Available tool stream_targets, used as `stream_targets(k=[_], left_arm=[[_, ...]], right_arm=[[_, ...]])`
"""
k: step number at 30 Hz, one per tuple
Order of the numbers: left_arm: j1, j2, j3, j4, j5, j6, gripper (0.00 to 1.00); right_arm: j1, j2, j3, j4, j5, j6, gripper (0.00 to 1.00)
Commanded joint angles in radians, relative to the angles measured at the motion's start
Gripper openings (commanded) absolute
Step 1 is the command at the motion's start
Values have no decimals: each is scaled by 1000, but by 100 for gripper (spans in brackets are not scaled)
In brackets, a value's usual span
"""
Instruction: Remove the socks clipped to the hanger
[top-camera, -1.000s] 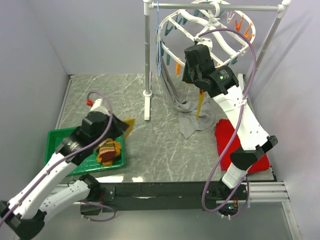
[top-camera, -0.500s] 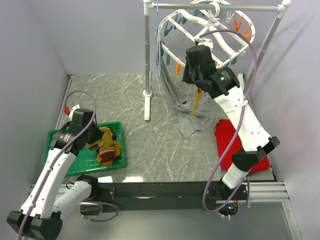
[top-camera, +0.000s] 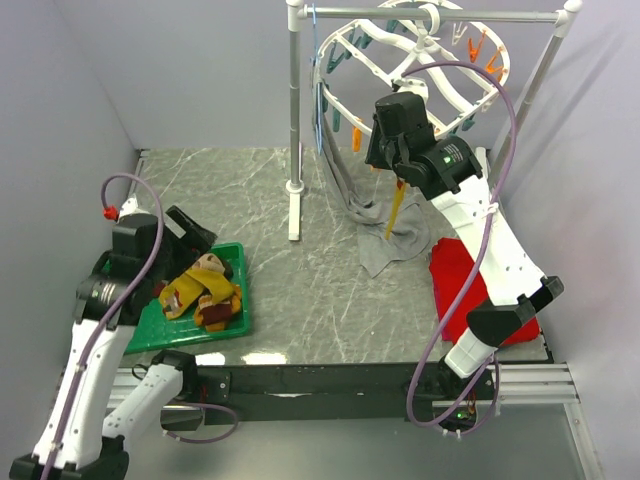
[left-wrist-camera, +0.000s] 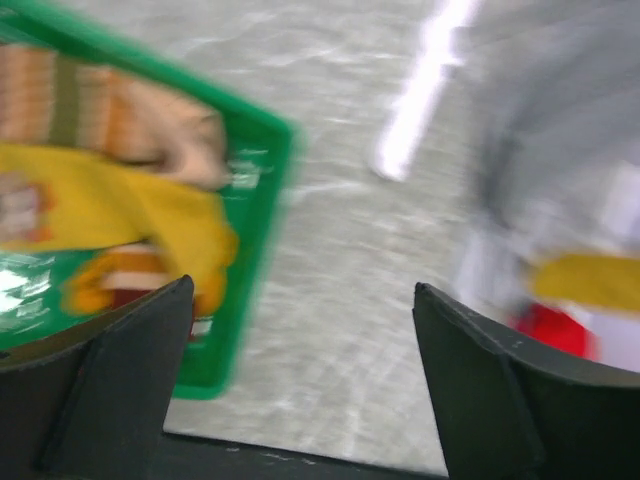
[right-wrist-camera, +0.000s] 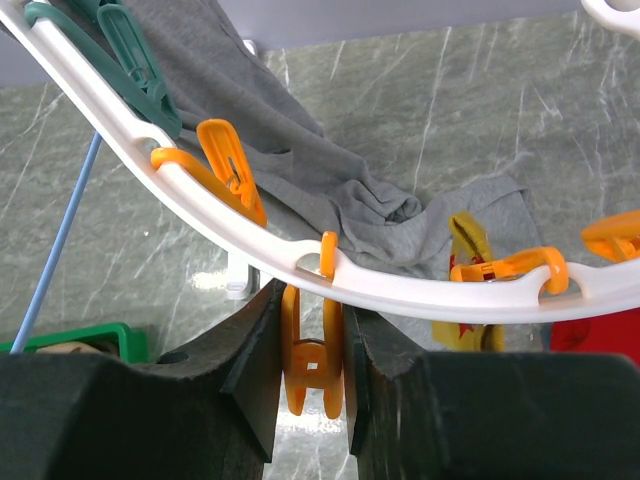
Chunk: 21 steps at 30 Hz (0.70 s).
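The white round hanger (top-camera: 420, 62) hangs from the rack bar at the back. My right gripper (top-camera: 378, 160) is shut on an orange clip (right-wrist-camera: 312, 365) under the hanger's rim (right-wrist-camera: 400, 288). No fabric shows in that clip. A mustard sock (top-camera: 397, 205) hangs from the neighbouring orange clip (right-wrist-camera: 505, 268) and shows behind it in the right wrist view (right-wrist-camera: 470, 245). My left gripper (top-camera: 200, 237) is open and empty beside the green tray (top-camera: 140, 330), where several socks (top-camera: 205, 290) lie. The blurred left wrist view shows a mustard sock (left-wrist-camera: 110, 210) in the tray (left-wrist-camera: 262, 190) and my left gripper (left-wrist-camera: 300, 380).
A grey tank top (top-camera: 385, 240) hangs from a thin blue wire hanger (top-camera: 318, 95) and trails onto the table. A red cloth (top-camera: 460, 285) lies at the right. The rack's white post (top-camera: 294, 120) stands mid-back. Walls close in left and right.
My left arm has drawn back to the left, and the mustard sock it held now lies in the tray. My right gripper stays at the clip. The hanging sock swung slightly.
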Motion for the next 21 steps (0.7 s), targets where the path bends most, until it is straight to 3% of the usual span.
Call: stream_targets(k=[1, 4, 7, 8, 10, 11, 17, 20, 21], left_arm=[[5, -84, -47, 265, 293, -7, 86], [5, -118, -159, 473, 480, -94, 75], [-21, -97, -215, 632, 564, -165, 70], [-76, -75, -215, 661, 551, -172, 70], [-171, -43, -197, 715, 452, -153, 71], [-291, -20, -183, 753, 403, -137, 71], [-675, 293, -95, 861, 90, 9, 73], [-800, 398, -144, 1080, -50, 106, 74], [-829, 426, -156, 1223, -85, 145, 73]], right_arm=[[-3, -45, 10, 18, -28, -14, 1], [-3, -46, 14, 20, -36, -13, 2], [-4, -43, 21, 13, -37, -13, 3], [-3, -39, 30, 12, -37, -13, 3], [-4, -34, 34, 7, -42, -11, 3], [-4, -33, 37, 6, -44, -13, 3], [-6, -33, 41, 7, -54, -5, 5], [-6, -26, 53, -2, -57, -5, 5], [-6, -26, 53, -3, -57, -5, 5]])
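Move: The yellow sock still clipped to the hanger is some 37 cm to the left hand's right and 10 cm ahead, near its height; from the right hand it hangs about 7 cm to the right, 11 cm below. From the left hand, the white pole's foot is 18 cm to the right, 20 ahead; the green tray's middle is 9 cm left, about level fore and aft; the grey cloth's lower end lies 37 right, 16 ahead, all three some 24 below. The right hand keeps its pinch on the empty orange clip at the ring's near rim and barely stirs. The emptied left hand lifts about 4 cm off the tray side, then sweeps right, gathering speed, roughly 28 cm in all, towards the hanging yellow sock, its fingers swinging some 45 degrees clockwise and tipping up while they narrow from wide to about three-quarters open. ##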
